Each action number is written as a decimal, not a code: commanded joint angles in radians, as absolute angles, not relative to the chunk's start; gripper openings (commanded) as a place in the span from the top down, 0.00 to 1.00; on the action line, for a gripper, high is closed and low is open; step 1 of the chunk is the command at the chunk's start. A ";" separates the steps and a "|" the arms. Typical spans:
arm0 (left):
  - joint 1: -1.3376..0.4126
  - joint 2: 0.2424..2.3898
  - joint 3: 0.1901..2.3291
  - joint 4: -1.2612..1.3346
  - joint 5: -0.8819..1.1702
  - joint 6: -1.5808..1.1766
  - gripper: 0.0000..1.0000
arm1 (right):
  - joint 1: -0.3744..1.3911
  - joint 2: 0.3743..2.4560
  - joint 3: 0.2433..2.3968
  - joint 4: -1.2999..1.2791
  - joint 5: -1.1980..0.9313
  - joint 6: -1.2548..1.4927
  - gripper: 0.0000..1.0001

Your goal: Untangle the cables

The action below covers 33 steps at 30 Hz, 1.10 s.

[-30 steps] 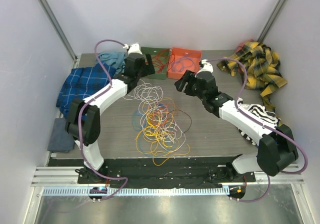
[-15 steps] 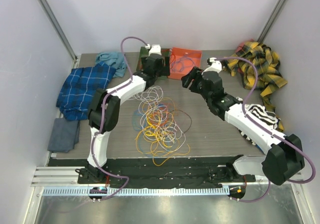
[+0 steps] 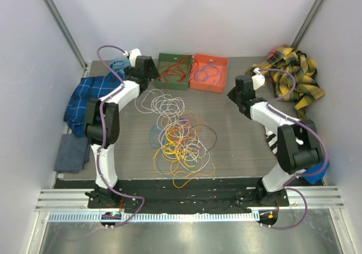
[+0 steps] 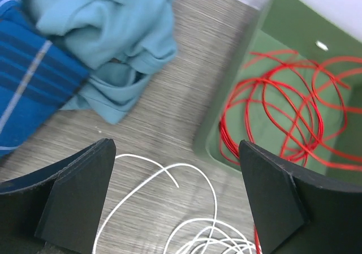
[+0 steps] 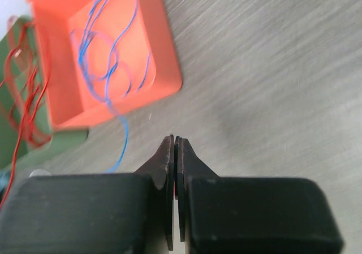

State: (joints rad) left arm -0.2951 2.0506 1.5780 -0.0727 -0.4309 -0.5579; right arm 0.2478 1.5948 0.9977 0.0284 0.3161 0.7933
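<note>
The cables [image 3: 179, 136] lie in a loose tangle of yellow, orange, white and blue loops mid-table. Red cables [image 4: 288, 107] fill the green tray [image 3: 167, 57]. Blue cable [image 5: 107, 56] lies in the orange tray [image 3: 195, 85], one end trailing over its rim onto the table. My left gripper [image 3: 146, 73] hovers open just left of the green tray [image 4: 226, 124], its fingers [image 4: 79, 197] either side of a white cable end [image 4: 169, 175] without touching it. To the right of the orange tray [image 5: 164, 50], my right gripper [image 5: 176, 146] is shut, nothing visibly held.
A blue plaid cloth [image 3: 90, 98] and a teal cloth [image 4: 113, 39] lie at the back left. A grey cloth [image 3: 70, 152] sits at the left edge. A yellow plaid cloth [image 3: 291, 78] is heaped at the back right. Walls enclose three sides.
The left arm swung from over the green tray back to its left side, gripper still open. The right arm drew back rightward from the orange tray and its gripper shut.
</note>
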 commanded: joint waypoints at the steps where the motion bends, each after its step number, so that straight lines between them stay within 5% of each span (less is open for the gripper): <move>1: -0.261 2.089 1.650 -0.061 -0.373 -0.630 0.06 | 0.203 1.747 1.143 0.100 0.322 0.830 0.99; 14: -0.227 2.387 1.966 -0.172 -0.233 -0.681 0.14 | 0.106 2.223 1.526 0.092 0.204 0.936 0.99; 33: -0.284 2.385 1.878 -0.106 -0.072 -0.770 0.29 | 0.077 2.457 1.847 0.092 0.014 0.988 0.99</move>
State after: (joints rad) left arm -0.2523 2.4187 1.9068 -0.1116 -0.1139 -0.7544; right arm 0.0814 2.4256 1.7664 0.1055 0.0593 0.9733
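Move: The green box's middle lies about 11 cm ahead of the left hand, 12 cm to its right and 11 cm below; teal cloth lies 12 cm ahead and 11 cm left, and white cable loops 6 cm back and 7 cm right. The orange box's middle is some 22 cm ahead of the right hand, 8 cm left and 11 cm below, with the green box 16 cm farther left. The right hand, fingers still shut, swoops about 20 cm forward and 10 cm down beside the orange box's outer wall, edging left at the end with its tips against that wall, left side rolling up. The left hand goes forward and down, then right at low height, left side rolling down, its half-narrowed fingers straddling the green box's left wall near the front corner. ##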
